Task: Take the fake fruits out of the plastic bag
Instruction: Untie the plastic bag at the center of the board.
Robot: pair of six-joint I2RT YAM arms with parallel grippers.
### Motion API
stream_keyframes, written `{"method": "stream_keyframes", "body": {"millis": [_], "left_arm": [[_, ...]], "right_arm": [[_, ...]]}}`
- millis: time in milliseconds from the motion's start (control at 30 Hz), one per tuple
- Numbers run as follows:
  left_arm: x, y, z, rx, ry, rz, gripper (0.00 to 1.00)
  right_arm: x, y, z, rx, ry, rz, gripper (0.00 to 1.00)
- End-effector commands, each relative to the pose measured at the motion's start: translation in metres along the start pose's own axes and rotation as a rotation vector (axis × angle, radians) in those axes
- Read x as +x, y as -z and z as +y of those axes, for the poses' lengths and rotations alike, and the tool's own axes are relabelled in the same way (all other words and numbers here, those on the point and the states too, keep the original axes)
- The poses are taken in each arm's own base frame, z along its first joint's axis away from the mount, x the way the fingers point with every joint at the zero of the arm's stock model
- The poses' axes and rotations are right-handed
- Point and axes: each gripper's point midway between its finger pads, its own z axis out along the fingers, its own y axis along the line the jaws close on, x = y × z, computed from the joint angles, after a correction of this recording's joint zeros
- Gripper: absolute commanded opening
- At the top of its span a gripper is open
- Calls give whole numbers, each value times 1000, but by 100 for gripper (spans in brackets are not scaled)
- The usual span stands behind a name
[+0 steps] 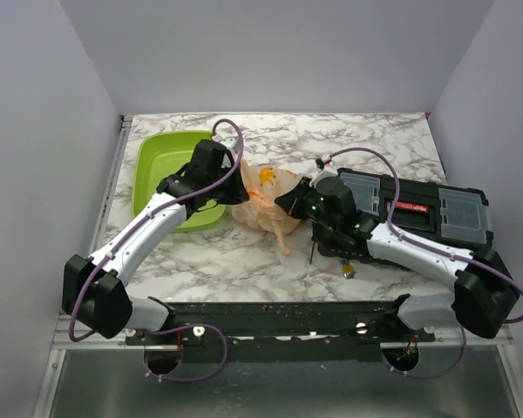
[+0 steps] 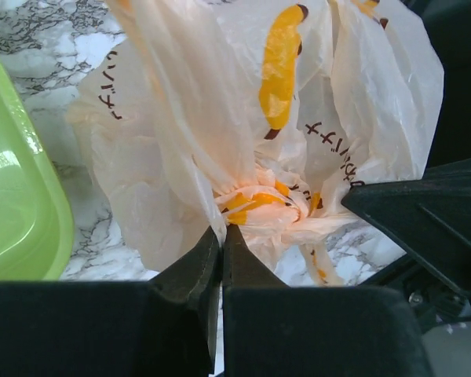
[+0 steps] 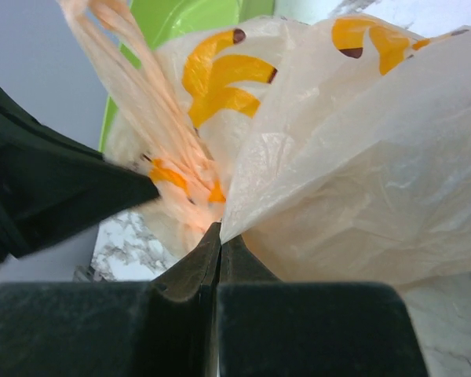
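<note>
The plastic bag [image 1: 266, 205], thin peach film with orange fruit prints, lies crumpled on the marble table between my two arms. My left gripper [image 1: 237, 179] reaches it from the left. In the left wrist view its jaws [image 2: 221, 230] are shut, pinching a fold of the plastic bag [image 2: 180, 118] beside the knotted bunch. My right gripper [image 1: 290, 198] comes from the right, and its jaws [image 3: 220, 229] are shut on an edge of the plastic bag [image 3: 361, 157]. The fake fruits are hidden; only printed pictures show.
A lime-green tray [image 1: 161, 165] stands just left of the bag, behind my left wrist. A black toolbox [image 1: 418, 209] with clear lids sits at the right under my right arm. A small loose item [image 1: 347, 271] lies near the front.
</note>
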Motion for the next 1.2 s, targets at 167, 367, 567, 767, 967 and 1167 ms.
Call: {"method": "stream_keyframes", "body": {"millis": [167,367,567,767,967,1167], "left_arm": [[-23,9,22,48,36,3,0],[-12,11,12,121,4,42,0],[-10,16,4,170,8,30,0],[-7,16,-1,200,19,48,0],[-7,19,-8,239,29,55,0],[-2,15,-10,255,46,78,0]], "right_arm": [[7,33,-51,167,171,-14,1],[14,47,-27,25,362,93,1],[26,60,3,-128,494,254,28],[12,78,20,-162,527,233,55],[12,77,41,-259,510,225,68],[5,58,45,-249,522,204,68]]}}
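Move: The bag's knot sits between the two closed grippers: some 4 cm to the left of the right fingertips, about 1 cm nearer the base and 2 cm lower, and from the left hand roughly 4 cm to its right, 1 cm back and 2 cm lower. The twisted handle tail hangs about 7 cm straight back from the right hand and 5 cm below. The screwdriver lies some 12 cm back, 11 cm right and 10 cm below that hand. With the left fingers keeping their pinch on the bag beside the knot, shifting some 3 cm forward and left before easing back and rolling about 10 degrees, the right hand first goes about 4 cm to the right, sinking slightly, its fingers still shut on the film. The right hand then lets go and opens to about two thirds, drawing back about 7 cm towards the handle tail as it rises some 4 cm and drifts left, turning roughly 25 degrees counter-clockwise so that its open jaws face the tail. ##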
